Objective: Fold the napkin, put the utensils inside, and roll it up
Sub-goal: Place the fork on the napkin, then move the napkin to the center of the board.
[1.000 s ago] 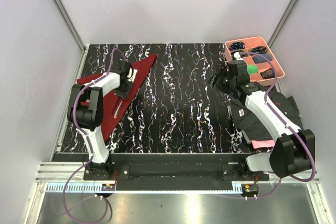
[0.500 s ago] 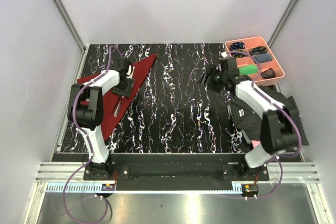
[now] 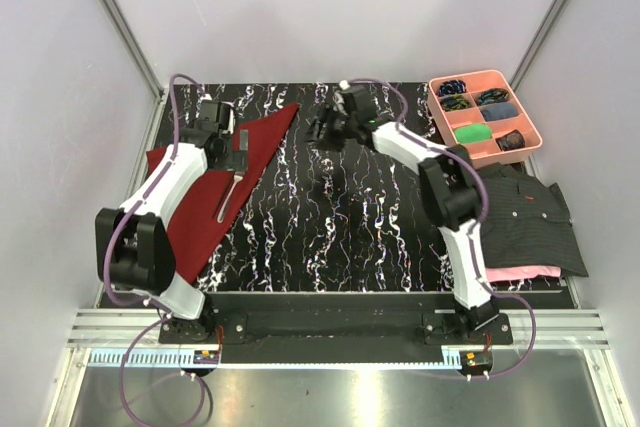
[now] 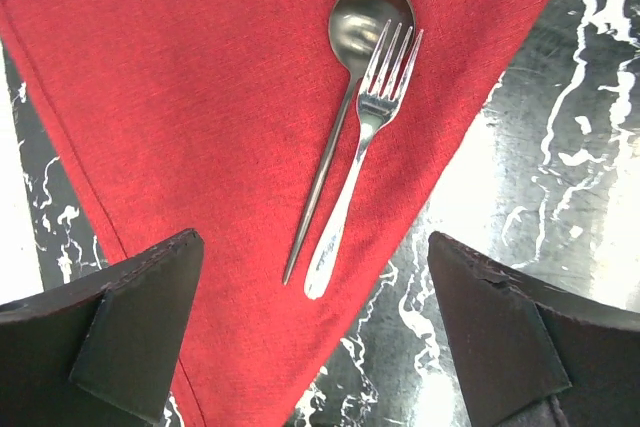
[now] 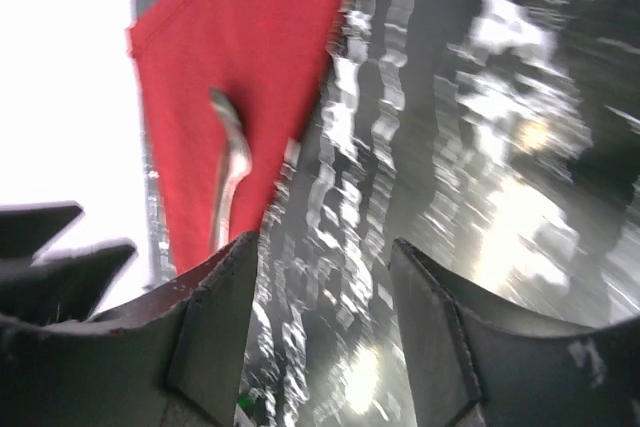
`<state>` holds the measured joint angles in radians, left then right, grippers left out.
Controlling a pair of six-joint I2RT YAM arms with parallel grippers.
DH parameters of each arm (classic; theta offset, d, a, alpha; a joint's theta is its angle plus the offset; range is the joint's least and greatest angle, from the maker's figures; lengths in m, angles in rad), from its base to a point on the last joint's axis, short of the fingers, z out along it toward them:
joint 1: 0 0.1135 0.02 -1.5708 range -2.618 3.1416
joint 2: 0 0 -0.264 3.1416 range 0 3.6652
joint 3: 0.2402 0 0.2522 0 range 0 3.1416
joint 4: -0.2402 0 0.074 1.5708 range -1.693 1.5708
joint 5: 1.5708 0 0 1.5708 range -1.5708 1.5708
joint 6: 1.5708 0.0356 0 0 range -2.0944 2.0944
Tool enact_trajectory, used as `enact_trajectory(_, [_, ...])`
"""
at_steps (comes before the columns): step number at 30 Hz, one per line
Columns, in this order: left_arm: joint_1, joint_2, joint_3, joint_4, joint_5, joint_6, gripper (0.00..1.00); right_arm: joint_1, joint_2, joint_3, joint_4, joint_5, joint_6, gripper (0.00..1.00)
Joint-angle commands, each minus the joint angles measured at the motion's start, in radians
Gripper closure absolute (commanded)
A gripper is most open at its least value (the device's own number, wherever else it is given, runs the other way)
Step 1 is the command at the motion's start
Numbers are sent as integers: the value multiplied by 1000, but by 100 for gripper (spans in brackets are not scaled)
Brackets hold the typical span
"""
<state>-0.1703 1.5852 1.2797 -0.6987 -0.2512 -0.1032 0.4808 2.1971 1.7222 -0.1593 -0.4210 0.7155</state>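
The maroon napkin (image 3: 203,230) lies folded into a triangle at the left of the table. On it, side by side near its right edge, rest the utensils: a silver fork (image 4: 352,172) and a spoon (image 4: 368,19), seen as a thin bright line (image 3: 231,198) from above. My left gripper (image 4: 315,347) hangs open above the napkin's edge, just short of the handles, holding nothing. My right gripper (image 3: 322,129) is stretched out over the table's far middle, open and empty. Its blurred view shows the napkin (image 5: 220,37) and the fork (image 5: 230,172) ahead.
A pink compartment tray (image 3: 470,75) with small items stands at the far right. A dark striped shirt (image 3: 525,215) lies on a pink cloth (image 3: 520,272) at the right front. The black marbled tabletop (image 3: 330,227) spreads between the arms.
My left gripper has opened and drawn back from the utensils, which now lie on the napkin. My right arm has swung left from the tray across the table.
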Motion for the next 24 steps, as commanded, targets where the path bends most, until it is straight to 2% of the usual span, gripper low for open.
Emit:
enact_trajectory(1, [0, -96, -54, 73, -13, -43, 1, 48, 176, 225, 26, -53, 126, 38])
enact_trajectory(4, [2, -116, -54, 76, -28, -35, 1, 76, 282, 331, 27, -44, 186, 42])
enact_trajectory(11, [2, -155, -56, 77, 58, -44, 1, 116, 461, 482, 26, -39, 245, 48])
enact_trajectory(21, [2, -198, -65, 85, 98, -56, 1, 140, 572, 585, -5, 10, 291, 54])
enact_trajectory(24, [2, -206, -69, 88, 118, -56, 1, 148, 595, 606, -11, 22, 305, 60])
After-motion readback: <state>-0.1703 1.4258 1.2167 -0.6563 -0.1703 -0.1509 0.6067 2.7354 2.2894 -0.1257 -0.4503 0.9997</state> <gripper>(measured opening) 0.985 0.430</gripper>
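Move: Roughly 12 cm to the right hand's left and 3 cm ahead lies the outer stretch of the napkin's right edge, about 9 cm below it. The fork, already laid down, is some 23 cm left of that hand and 11 cm back, with the spoon about 2 cm left of the fork and 2 cm farther out. From the left hand the same stretch of edge is about 13 cm ahead, 10 cm right and 12 cm down. Sweeping about 12 cm left and sinking some 8 cm early on, the right hand comes in low at the napkin's right edge, then creeps on left as its fingers narrow partway, one tip over the cloth and the other over the bare table, not yet pinching. The left hand, fingers still wide open and empty, rises another 3 to 4 cm off the fork and spoon. ##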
